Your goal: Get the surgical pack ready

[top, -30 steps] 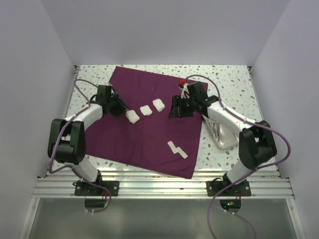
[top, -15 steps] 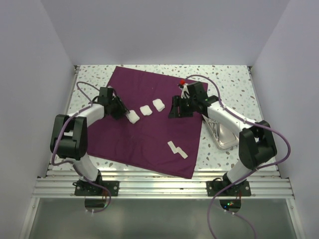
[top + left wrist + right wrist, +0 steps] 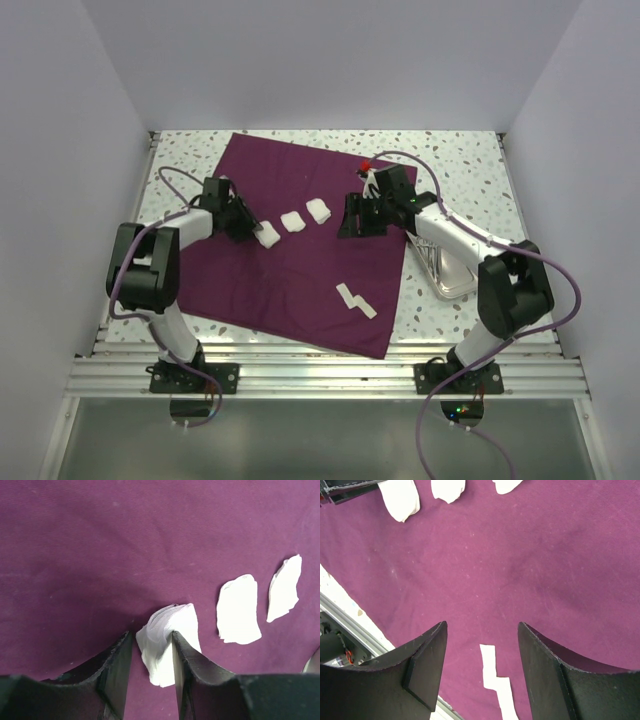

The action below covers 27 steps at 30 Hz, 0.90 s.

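Note:
The dark purple cloth (image 3: 300, 270) of the surgical pack lies spread flat on the table. Three white gauze squares lie in a row on it (image 3: 268, 236) (image 3: 293, 221) (image 3: 318, 211). My left gripper (image 3: 245, 228) is low on the cloth. Its jaws (image 3: 151, 635) stand open around the leftmost gauze (image 3: 167, 640): the right finger touches it and the left one is apart. My right gripper (image 3: 352, 222) hovers open over bare cloth (image 3: 520, 555), with nothing between the fingers. Two overlapping gauze pieces (image 3: 355, 299) (image 3: 496, 680) lie near the cloth's front right.
A silver metal tray (image 3: 447, 275) stands off the cloth at the right, partly under my right arm. White walls close in the speckled table (image 3: 460, 160) on three sides. An aluminium rail (image 3: 320, 375) runs along the front edge.
My left arm has swung its elbow right and the gripper has edged towards the leftmost gauze. The gauze pieces and my right arm have not moved.

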Each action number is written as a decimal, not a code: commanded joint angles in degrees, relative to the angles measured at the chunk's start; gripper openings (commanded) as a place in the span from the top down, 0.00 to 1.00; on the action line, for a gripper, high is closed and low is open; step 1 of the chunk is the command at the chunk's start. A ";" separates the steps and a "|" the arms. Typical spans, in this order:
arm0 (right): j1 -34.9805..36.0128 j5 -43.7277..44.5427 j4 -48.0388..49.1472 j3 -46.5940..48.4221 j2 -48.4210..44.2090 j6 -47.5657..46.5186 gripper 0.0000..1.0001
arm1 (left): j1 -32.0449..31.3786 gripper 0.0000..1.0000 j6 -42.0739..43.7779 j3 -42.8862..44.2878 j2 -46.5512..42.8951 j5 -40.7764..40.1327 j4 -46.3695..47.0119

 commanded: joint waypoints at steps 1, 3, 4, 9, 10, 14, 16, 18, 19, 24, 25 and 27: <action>0.26 -0.31 1.74 0.88 0.38 -0.66 0.38 | -0.73 0.59 -0.52 0.42 1.28 0.51 2.69; 0.17 -0.57 1.74 0.88 0.47 -0.58 0.38 | -0.73 0.61 -0.70 0.25 1.28 0.25 2.86; 0.26 -0.57 1.74 0.96 0.55 -0.58 0.38 | -0.73 0.62 -0.70 0.16 1.10 0.25 3.04; 0.26 -0.57 1.82 0.88 0.73 -0.58 0.38 | -0.73 0.72 -0.87 0.07 0.57 -0.19 2.87; 0.35 -0.57 1.82 0.88 0.73 -0.58 0.38 | -0.73 0.74 -0.79 0.16 0.57 -0.19 2.78; 0.35 -0.66 1.56 1.05 1.35 -0.66 0.38 | -0.90 0.85 -0.53 0.16 0.14 -0.02 2.17; 0.35 -0.66 1.47 1.23 1.61 -0.66 0.38 | -0.99 0.89 0.09 0.51 -0.39 -0.89 1.29; 0.52 -0.66 1.39 1.40 1.52 -0.75 0.38 | -1.08 0.97 0.97 0.68 -0.74 -1.25 0.49; 0.61 -0.57 1.30 1.58 1.61 -0.75 0.38 | -1.08 1.00 1.15 0.51 -1.44 -1.25 0.40; 0.70 -0.92 0.86 2.11 1.96 -2.15 0.38 | -1.17 1.00 2.64 -1.07 -3.55 -0.38 2.16; 0.79 -1.10 0.68 2.28 1.87 -2.51 0.37 | -1.25 1.00 3.34 -1.59 -5.04 0.07 3.64; 0.88 -1.71 -0.11 2.63 1.96 -3.91 0.37 | -1.34 1.00 3.96 -2.73 -6.89 0.59 4.18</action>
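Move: The nearest gauze lies right at the left hand's fingertips: one edge already stands between the open fingers, with its middle about 2 cm to their right, 1 cm back and 1 cm below. The middle gauze lies some 8 cm right and 2 cm ahead of that hand, the far gauze about 14 cm right and 4 cm ahead. From the right hand, the nearest gauze is roughly 17 cm left, 4 cm ahead and 9 cm below. The nearest gauze is pinched at its left edge by the left fingers, which close from under half open to shut while that hand stays low, easing less than 1 cm to the right; only then does it start up by about 1 cm, keeping its grip. Late on, the open right hand sinks about 1.5 cm over the cloth. ##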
